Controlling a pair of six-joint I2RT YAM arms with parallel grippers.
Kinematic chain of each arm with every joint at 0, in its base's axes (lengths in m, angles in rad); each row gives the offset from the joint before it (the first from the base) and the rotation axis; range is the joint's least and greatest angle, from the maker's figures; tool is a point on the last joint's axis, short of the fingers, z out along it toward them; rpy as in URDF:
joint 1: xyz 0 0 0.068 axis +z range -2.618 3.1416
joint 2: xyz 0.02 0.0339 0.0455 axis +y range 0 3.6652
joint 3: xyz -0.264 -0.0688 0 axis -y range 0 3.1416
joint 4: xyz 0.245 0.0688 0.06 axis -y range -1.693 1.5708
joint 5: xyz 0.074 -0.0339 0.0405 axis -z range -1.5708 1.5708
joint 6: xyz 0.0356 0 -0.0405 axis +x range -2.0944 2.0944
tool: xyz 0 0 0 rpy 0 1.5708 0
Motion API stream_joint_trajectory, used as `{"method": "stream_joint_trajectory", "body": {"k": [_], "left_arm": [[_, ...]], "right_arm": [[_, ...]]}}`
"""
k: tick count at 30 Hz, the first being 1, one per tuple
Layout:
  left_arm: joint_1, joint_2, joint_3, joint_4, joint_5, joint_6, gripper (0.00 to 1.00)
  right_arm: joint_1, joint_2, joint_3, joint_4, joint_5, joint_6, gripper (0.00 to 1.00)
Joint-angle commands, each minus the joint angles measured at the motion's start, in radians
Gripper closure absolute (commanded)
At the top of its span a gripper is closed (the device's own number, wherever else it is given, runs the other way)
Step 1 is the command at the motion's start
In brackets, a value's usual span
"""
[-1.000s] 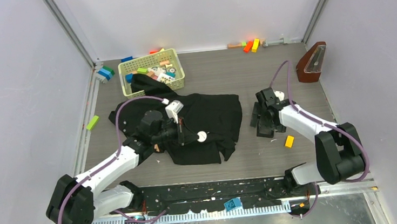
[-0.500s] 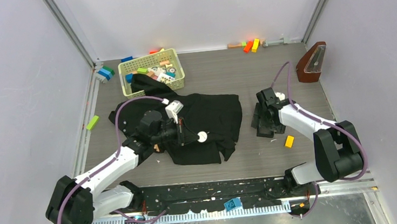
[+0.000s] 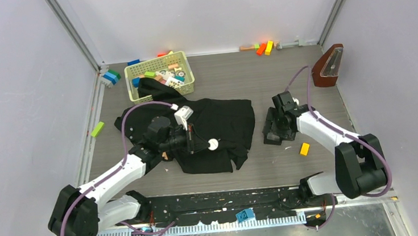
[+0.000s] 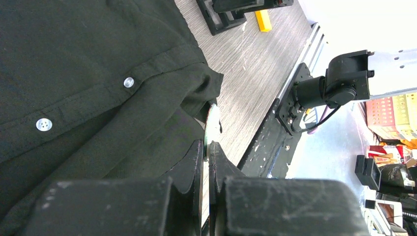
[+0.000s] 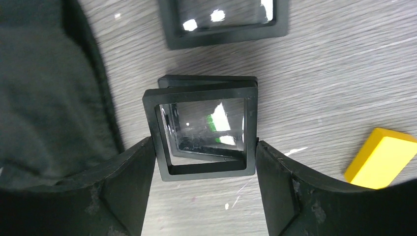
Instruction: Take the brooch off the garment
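The black garment (image 3: pixel 221 120) lies crumpled at mid-table, white buttons (image 4: pixel 44 124) showing. My left gripper (image 3: pixel 208 144) hovers over its near right part, shut on a thin round white disc (image 4: pixel 212 123) seen edge-on between the fingertips. A tiny orange-pink spot (image 3: pixel 165 155) shows on the cloth by my left forearm; I cannot tell whether it is the brooch. My right gripper (image 5: pixel 204 147) is right of the garment (image 5: pixel 44 83), its fingers (image 5: pixel 275 167) against both sides of a small black square frame (image 5: pixel 201 169) with a clear window.
A second black frame (image 5: pixel 221 37) lies just beyond the held one. A yellow block (image 5: pixel 381 157) sits to the right. A basket (image 3: pixel 161 91) of toy blocks stands behind the garment, a brown metronome (image 3: pixel 328 66) at back right, and loose blocks (image 3: pixel 263 47) along the back wall.
The right gripper has shifted slightly left and toward the near edge, and its jaws have narrowed onto the black frame. The left arm and garment have not moved.
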Motion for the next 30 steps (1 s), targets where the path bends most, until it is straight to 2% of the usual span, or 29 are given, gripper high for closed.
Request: {"method": "stream_joint_trajectory", "body": {"k": [1,8,15,20,24,27,30], "left_arm": [[-0.001,0.014,0.004,0.069,0.033,-0.008,1.00],[-0.033,0.150,0.089,0.078,0.059,-0.026,1.00],[-0.140,0.219,0.226,-0.047,-0.097,0.063,1.00],[-0.151,0.239,0.306,-0.106,-0.212,0.150,1.00],[-0.154,0.263,0.279,0.000,-0.250,0.209,1.00],[-0.154,0.243,0.206,0.149,-0.305,0.273,1.00],[-0.162,0.209,0.118,0.349,-0.303,0.372,1.00]], "right_arm": [[-0.005,-0.084,0.022,0.024,-0.164,0.015,0.42],[-0.005,-0.166,-0.074,0.201,-0.491,0.096,0.43],[-0.005,-0.187,-0.102,0.251,-0.560,0.159,0.47],[-0.009,-0.222,-0.080,0.231,-0.609,0.173,0.49],[-0.009,-0.265,-0.077,0.278,-0.697,0.197,0.52],[-0.009,-0.276,-0.079,0.325,-0.756,0.248,0.54],[-0.009,-0.258,-0.092,0.380,-0.837,0.314,0.57]]}}
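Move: The brooch sits in the left fingertips, some 30 cm to the left of the right hand, about 2 cm nearer the base and roughly 11 cm higher. Near the right hand, which holds the clear-topped black box, a second box lies about 7 cm straight ahead and a yellow block 9 cm right and 7 cm back, both some 3 cm lower. From the left hand, the held box is about 31 cm right, 2 cm forward and 11 cm down. Still gripping the black box by its sides, the right hand carries it left towards the brooch by about 12 cm while raising it nearly 10 cm, swinging its fingers some 40 degrees from downward to the left. The left hand keeps its pinch on the brooch and goes right to meet the box, dipping a little first and then rising back, and ends by moving forward about 5 cm with a slight roll. ##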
